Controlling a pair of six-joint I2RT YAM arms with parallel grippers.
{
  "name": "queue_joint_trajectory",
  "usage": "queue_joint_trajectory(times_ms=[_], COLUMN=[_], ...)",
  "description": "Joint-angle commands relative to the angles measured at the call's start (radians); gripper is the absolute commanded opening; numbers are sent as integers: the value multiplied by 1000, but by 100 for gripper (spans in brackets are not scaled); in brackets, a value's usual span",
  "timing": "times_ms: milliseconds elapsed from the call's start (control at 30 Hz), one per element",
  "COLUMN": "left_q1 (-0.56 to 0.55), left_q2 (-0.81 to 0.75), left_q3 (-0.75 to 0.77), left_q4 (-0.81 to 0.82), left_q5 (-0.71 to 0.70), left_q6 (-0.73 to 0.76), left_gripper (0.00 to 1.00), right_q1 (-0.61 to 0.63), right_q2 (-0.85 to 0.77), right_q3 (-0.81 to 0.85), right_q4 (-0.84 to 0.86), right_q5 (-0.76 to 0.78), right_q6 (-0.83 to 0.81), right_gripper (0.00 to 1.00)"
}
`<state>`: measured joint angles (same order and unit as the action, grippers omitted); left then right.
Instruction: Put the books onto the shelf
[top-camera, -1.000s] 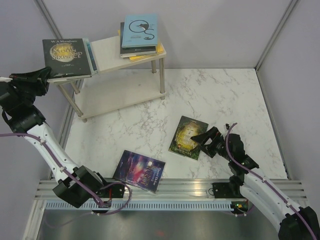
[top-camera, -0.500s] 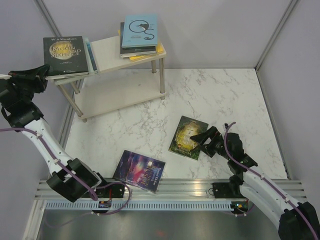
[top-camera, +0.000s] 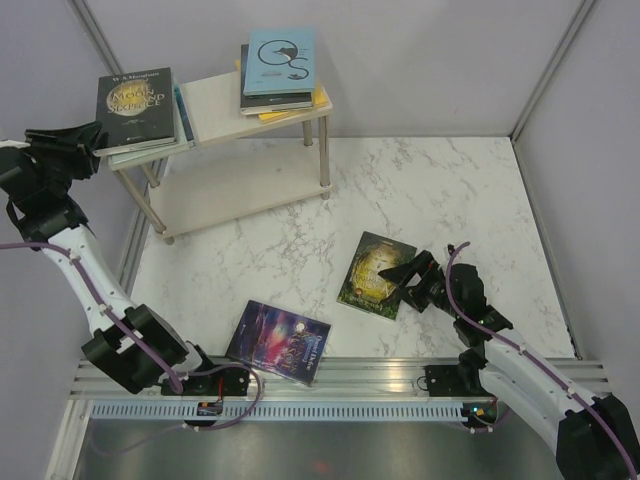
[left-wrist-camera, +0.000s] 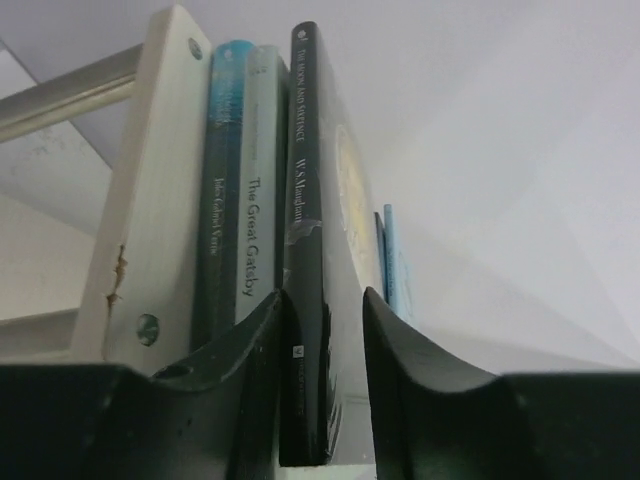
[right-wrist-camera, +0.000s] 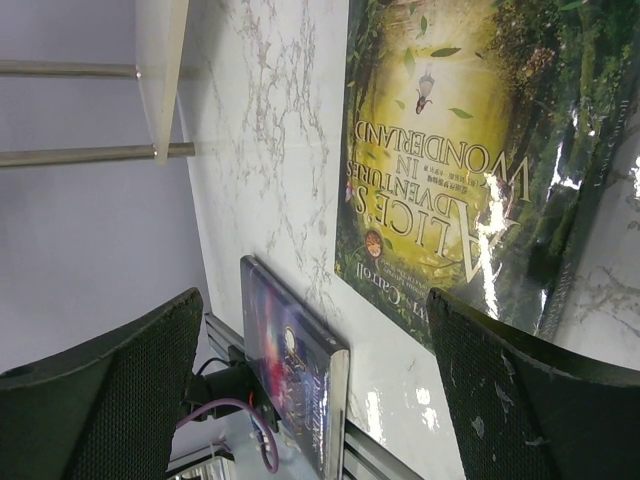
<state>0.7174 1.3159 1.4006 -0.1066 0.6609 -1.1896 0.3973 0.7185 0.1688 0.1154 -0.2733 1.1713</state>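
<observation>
The shelf (top-camera: 215, 105) stands at the back left. A black book with a gold title (top-camera: 138, 102) lies on a grey-spined and a teal book at its left end. My left gripper (top-camera: 88, 140) is at that book's left edge, open. In the left wrist view the black book (left-wrist-camera: 305, 200) sits between the jaws of the left gripper (left-wrist-camera: 322, 293), against the left finger, with a gap on the right. A light blue book (top-camera: 282, 60) tops a stack at the right end. My right gripper (top-camera: 408, 272) is wide open at the green-gold book (top-camera: 372, 272). The purple galaxy book (top-camera: 280, 342) lies near the front edge.
The shelf's lower board (top-camera: 230, 185) is bare. A metal rail (top-camera: 390, 372) runs along the near edge of the marble table (top-camera: 450, 200), and the purple book overlaps it. Grey walls close in the sides and back.
My left gripper has slid the black book further onto the shelf's left-end stack, and its jaws have parted from shut. The right arm has hardly moved.
</observation>
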Motion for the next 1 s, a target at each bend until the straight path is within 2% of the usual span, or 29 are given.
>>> queue_joint_trajectory(times_ms=[0, 67, 100, 200, 300, 433, 600, 667, 700, 767, 867, 967], left_q1=[-3, -1, -3, -7, -12, -64, -95, -95, -96, -107, -188, -323], left_q2=[9, 14, 17, 14, 8, -4, -81, -98, -124, -161, -234, -257], left_q3=[67, 87, 100, 165, 219, 303, 344, 370, 376, 389, 400, 390], left_q4=[7, -10, -25, -129, -207, -341, -421, -467, -476, -481, -463, -444], left_q5=[-26, -26, -26, -84, -110, -240, -436, -469, -486, -506, -555, -483], left_q6=[87, 99, 113, 195, 268, 416, 492, 510, 515, 536, 581, 616], left_gripper=[49, 57, 64, 73, 78, 83, 91, 93, 99, 100, 100, 100], right_q1=[-2, -2, -2, -2, -3, -3, -2, -2, -2, -2, -2, -2], right_q2=[-10, -11, -11, -14, -13, -1, -10, -22, -28, -47, -68, -64], right_q3=[1, 0, -2, -2, -3, -5, -8, -6, 1, 15, 54, 90], right_q4=[43, 43, 43, 43, 43, 43, 32, 14, 3, -46, -114, -173], right_q5=[-9, -9, -9, -7, -4, -4, -1, 6, 12, 35, 68, 115], right_q6=[-2, -4, -4, -4, -4, -12, -16, -27, -33, -62, -108, -154], right_gripper=[95, 95, 95, 95, 95, 95, 95, 95, 95, 95, 95, 95])
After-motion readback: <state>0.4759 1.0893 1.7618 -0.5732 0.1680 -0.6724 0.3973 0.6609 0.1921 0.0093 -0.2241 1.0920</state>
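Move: The dark Moon and Sixpence book already lies on the stack at the shelf's left end, the left fingers loosening around the near end of its spine; its middle is about 8 cm ahead and 7 cm to the right, level with the hand. The Great Gatsby lies directly beneath it, some 2 cm lower. The light-blue book tops the other stack, roughly 22 cm ahead and 36 cm right. From the right hand, Moon and Sixpence is about 25 cm ahead, 53 cm left and 32 cm up. The left fingers, already part-way open, spread to full width and come free of the Moon and Sixpence spine, after a tiny nudge forward and left at the book's edge. The hand then lifts about 11 cm and, in the second half, draws back some 9 cm towards its base, swinging about 6 cm right only at the very end, while the wrist rolls its left side up some 30 degrees and turns roughly 15 degrees counter-clockwise. ##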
